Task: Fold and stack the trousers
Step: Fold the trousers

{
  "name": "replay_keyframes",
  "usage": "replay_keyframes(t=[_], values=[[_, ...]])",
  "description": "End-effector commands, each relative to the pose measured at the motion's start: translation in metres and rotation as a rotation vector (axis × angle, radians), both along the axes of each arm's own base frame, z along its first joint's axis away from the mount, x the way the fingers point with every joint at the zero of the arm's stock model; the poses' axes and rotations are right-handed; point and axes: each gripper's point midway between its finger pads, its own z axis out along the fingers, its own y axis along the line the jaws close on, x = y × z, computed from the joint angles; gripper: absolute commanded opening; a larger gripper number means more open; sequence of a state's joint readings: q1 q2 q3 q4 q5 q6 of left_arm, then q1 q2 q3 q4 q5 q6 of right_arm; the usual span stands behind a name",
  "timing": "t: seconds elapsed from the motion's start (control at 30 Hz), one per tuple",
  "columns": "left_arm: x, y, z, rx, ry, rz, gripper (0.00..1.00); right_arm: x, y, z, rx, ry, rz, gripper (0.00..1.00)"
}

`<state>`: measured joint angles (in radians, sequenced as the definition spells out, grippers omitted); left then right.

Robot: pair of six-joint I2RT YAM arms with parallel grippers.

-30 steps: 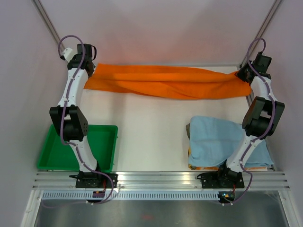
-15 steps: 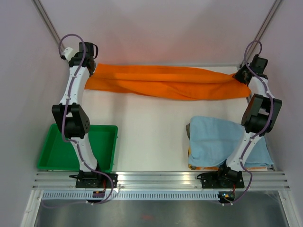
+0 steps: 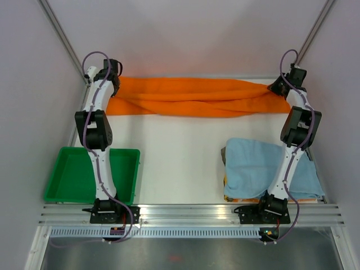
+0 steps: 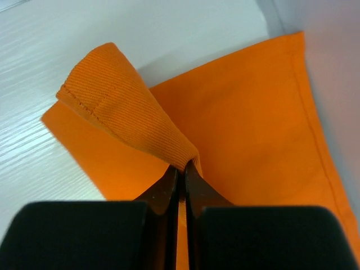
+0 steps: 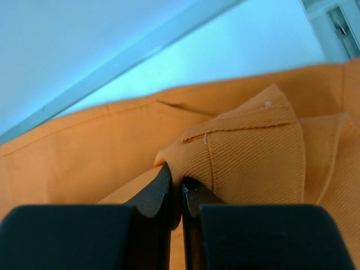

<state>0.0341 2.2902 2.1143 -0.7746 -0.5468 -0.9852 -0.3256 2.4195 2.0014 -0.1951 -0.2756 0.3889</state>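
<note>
The bright orange trousers (image 3: 197, 97) stretch as a long twisted band across the far edge of the table, from left arm to right arm. My left gripper (image 3: 114, 85) is shut on the band's left end; in the left wrist view its tips (image 4: 181, 169) pinch a hemmed fold of orange cloth (image 4: 124, 118). My right gripper (image 3: 274, 87) is shut on the right end; the right wrist view shows its tips (image 5: 175, 179) clamped on a stitched corner of the trousers (image 5: 253, 152).
A green tray (image 3: 59, 194) stands at the near left beside the left arm's base. A light blue cloth (image 3: 256, 169) lies over an orange-edged stack at the near right. Back wall and side posts stand close behind both grippers.
Both grippers have carried the trousers' ends down and a little inward. The band still lies twisted along the far edge.
</note>
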Motion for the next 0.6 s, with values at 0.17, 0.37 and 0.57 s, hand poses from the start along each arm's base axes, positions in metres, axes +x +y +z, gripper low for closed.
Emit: replay_keyframes(t=[0.17, 0.37, 0.57], values=[[0.084, 0.009, 0.045, 0.037, -0.308, -0.1, 0.68, 0.057, 0.007, 0.044, -0.102, -0.21, 0.056, 0.63], [0.097, -0.002, 0.083, 0.078, -0.404, -0.226, 0.75, 0.057, 0.01, 0.083, -0.12, -0.289, 0.063, 0.64], [0.059, -0.026, 0.123, 0.101, -0.367, -0.344, 0.86, 0.04, 0.021, 0.124, -0.142, -0.318, 0.118, 0.68]])
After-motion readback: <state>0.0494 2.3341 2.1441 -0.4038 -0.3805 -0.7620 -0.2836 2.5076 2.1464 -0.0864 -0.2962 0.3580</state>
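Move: My left hand has the upper layer of the left end of the orange trousers pinched. The trousers' far edge, where that layer goes, runs about 8 cm ahead and some 7 cm below; their near edge is roughly 9 cm back. The green box sits about 40 cm back and 4 cm left. For my right hand, holding the right end, the far edge is about 6 cm ahead and 5 cm down, and the light-blue stack some 43 cm back and 7 cm left. I open both hands at once while they still sweep forward over the trousers, so the pinched ends come free near the table's far edge. My left hand carries on about 8 cm forward, nearly level at first, then lifts some 3 cm, its fingers tipping up about 15 degrees and turning clockwise. My right hand goes about 5 cm forward, drifting slightly left, then lifts, fingers tipping up a little. ##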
